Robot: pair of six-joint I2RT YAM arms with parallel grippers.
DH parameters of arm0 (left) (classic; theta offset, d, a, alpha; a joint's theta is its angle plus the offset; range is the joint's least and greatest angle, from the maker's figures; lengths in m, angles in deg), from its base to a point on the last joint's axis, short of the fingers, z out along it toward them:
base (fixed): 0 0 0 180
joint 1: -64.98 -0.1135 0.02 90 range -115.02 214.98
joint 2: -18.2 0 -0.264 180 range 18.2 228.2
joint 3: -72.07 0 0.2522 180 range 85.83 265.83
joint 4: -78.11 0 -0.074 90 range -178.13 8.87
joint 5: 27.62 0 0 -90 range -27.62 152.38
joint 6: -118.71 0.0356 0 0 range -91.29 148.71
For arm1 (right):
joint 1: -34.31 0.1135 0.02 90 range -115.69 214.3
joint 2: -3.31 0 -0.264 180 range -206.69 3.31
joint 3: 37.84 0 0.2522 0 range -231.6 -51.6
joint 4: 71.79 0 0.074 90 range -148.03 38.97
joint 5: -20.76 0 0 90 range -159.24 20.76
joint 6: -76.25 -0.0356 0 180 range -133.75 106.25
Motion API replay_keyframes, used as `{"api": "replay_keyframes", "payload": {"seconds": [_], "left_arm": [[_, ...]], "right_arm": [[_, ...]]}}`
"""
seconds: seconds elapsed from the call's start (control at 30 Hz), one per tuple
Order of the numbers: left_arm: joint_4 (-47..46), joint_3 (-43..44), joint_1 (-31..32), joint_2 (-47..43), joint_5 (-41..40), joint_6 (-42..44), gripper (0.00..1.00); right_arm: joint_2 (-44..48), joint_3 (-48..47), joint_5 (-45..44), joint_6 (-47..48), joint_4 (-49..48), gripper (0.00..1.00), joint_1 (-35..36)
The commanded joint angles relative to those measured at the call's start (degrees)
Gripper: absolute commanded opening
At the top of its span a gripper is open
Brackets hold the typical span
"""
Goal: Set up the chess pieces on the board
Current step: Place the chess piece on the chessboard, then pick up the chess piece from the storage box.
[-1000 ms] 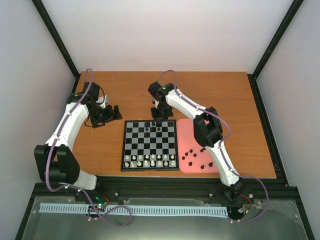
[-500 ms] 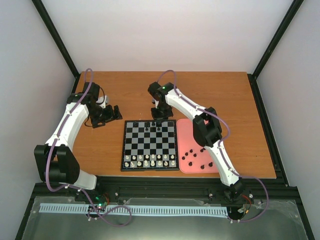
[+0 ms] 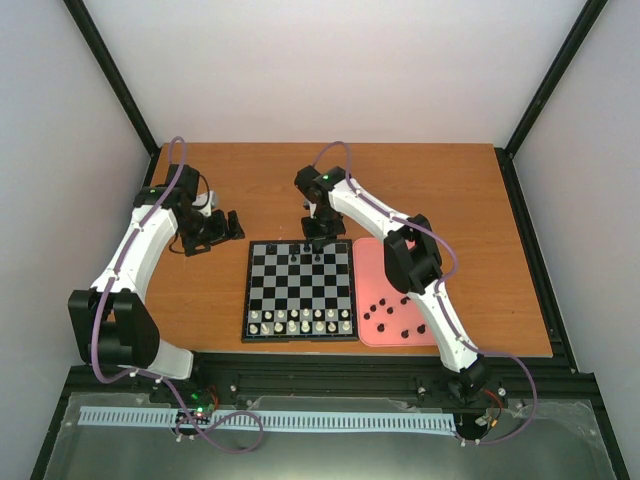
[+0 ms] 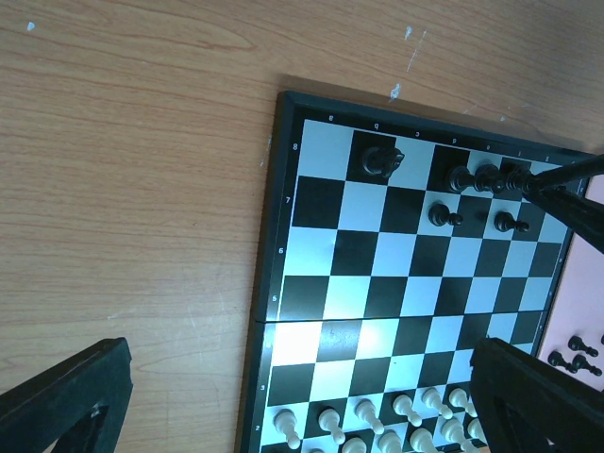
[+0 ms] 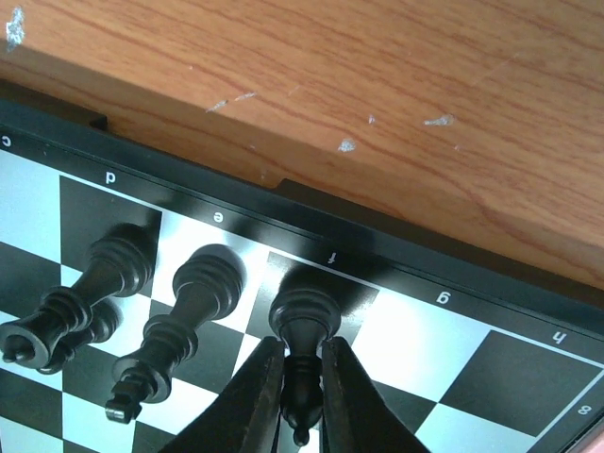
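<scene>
The board (image 3: 258, 290) lies in the middle of the table, black chess pieces (image 3: 305, 252) on its far rows. My right gripper (image 3: 318, 238) is over the far edge. In the right wrist view my right gripper (image 5: 303, 347) is shut on the neck of a black piece (image 5: 304, 313) whose base rests on the dark f square. Two taller black pieces (image 5: 203, 283) stand just left of it. More black pieces (image 3: 400, 315) lie on the pink tray (image 3: 372, 262). My left gripper (image 3: 215, 228) hovers open left of the board, nothing between its fingers (image 4: 66, 396).
White pieces (image 3: 300, 320) fill the board's two near rows, also seen in the left wrist view (image 4: 377, 425). The pink tray touches the board's right side. Bare wooden table (image 3: 440, 190) lies behind and to the right.
</scene>
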Motion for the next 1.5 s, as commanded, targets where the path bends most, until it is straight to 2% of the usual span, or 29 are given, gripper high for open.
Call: {"api": "replay_keyframes", "payload": {"seconds": [0.0,0.63,0.97,1.03,1.23,1.47], "left_arm": [[0.3,1.0,0.2,-0.2,0.5,0.2,1.0],[0.7,1.9,0.2,-0.1,1.0,0.1,1.0],[0.6,2.4,0.2,0.6,0.9,0.2,1.0],[0.8,2.7,0.2,0.7,0.8,0.2,1.0],[0.8,2.6,0.2,0.6,1.0,0.3,1.0],[0.2,1.8,0.2,0.2,2.4,0.0,1.0]], "right_arm": [[-1.5,-1.4,-0.8,0.0,0.4,0.14,0.6],[3.6,-1.9,-2.9,0.0,0.2,0.39,0.7],[11.8,-1.2,-8.5,-0.8,4.9,0.43,-0.2],[16.0,2.2,-10.4,-1.5,5.4,0.43,-0.5],[34.7,27.0,-16.3,-6.6,4.9,0.44,-2.1],[54.0,53.6,-12.7,-15.5,5.0,0.44,-4.6]]}}
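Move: The black bishop stands on f8 between the right hand's nearly closed fingers, its middle about 1 cm below the hand point. The king is some 3 cm to its left, the queen 5 cm left, both level with it; a pawn stands 3 cm straight back. The pink tray's middle is about 18 cm right and 10 cm back. From the left hand the bishop lies about 20 cm right, 6 cm ahead and 12 cm below. Right fingers open off the bishop, then the hand lifts, swinging about 17 cm right and back over the tray. ##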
